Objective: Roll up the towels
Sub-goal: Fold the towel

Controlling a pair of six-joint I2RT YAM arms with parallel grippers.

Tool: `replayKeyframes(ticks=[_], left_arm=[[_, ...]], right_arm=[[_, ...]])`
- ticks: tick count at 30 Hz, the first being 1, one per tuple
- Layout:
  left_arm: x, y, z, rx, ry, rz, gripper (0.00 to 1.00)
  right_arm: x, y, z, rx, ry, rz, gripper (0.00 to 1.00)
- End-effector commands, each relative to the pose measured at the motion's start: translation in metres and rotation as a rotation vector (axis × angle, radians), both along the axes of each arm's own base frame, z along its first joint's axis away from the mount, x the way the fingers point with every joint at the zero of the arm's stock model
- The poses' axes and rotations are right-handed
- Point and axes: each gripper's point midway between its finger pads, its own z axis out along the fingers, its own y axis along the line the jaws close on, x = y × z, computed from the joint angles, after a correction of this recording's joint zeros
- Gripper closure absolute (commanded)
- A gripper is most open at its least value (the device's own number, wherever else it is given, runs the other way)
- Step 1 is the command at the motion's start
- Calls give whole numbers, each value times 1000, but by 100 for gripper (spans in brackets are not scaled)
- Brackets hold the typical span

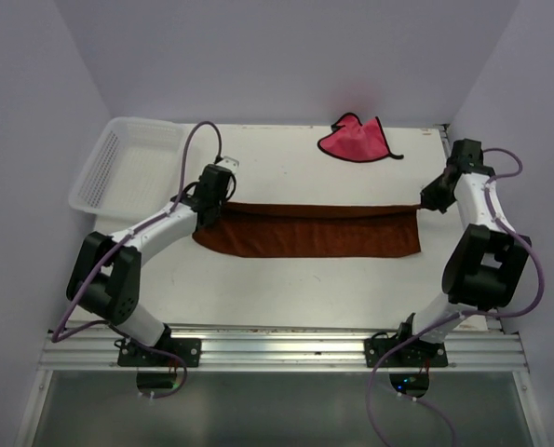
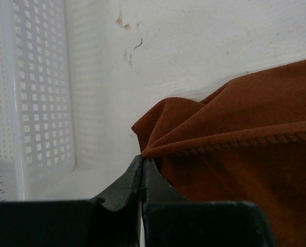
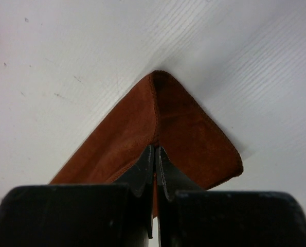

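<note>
The rust-brown towel (image 1: 309, 233) lies across the middle of the table as a long folded strip, its upper layer pulled toward the far side. My left gripper (image 1: 209, 216) is shut on the strip's left end, pinching the stitched hem (image 2: 225, 144) at its tips (image 2: 143, 158). At the right end, my right gripper (image 1: 426, 201) is shut on the folded corner (image 3: 158, 118), with cloth caught between its jaws (image 3: 156, 148). The pink-red towel (image 1: 354, 140) lies crumpled at the back right, away from both grippers.
A white mesh basket (image 1: 128, 166) stands at the back left, close beside the left gripper; its wall (image 2: 34, 103) fills the left of the left wrist view. Walls close in the table on three sides.
</note>
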Motion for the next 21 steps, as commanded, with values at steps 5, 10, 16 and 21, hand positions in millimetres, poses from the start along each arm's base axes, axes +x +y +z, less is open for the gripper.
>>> replayKeyframes(ticks=[5,10,16,21], left_arm=[[-2,1,26,-53,-69,11,100],[-9,0,19,-55,-43,4,100],[-18,-1,5,-10,5,1,100],[-26,-5,-2,25,31,-14,100]], right_arm=[[-25,-11,18,-92,-25,-1,100],[-41,-9,4,-96,19,7,100],[-58,-7,-10,-109,59,21,100],[-69,-7,-20,-114,98,25,100]])
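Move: The brown towel's near edge, flat on the table, is where the held edge is going: its right corner lies about 12 cm back of the right hand, level sideways and some 7 cm below. Its left corner is roughly 11 cm back of the left hand, about level sideways and 6 cm lower. The pink towel sits around 19 cm ahead and 17 cm left of the right hand; the white basket's middle is some 25 cm left and 13 cm ahead of the left hand. The brown towel's far layer is drawn back over its lower layer, its edge still pinched at both ends by the shut grippers. The right hand leads, going back about 6 cm towards the near edge, rising slightly before sinking some 3 cm, its fingers tipping a little steeper. The left hand rises about 2 cm first, then eases back roughly 2 cm while sinking again. ##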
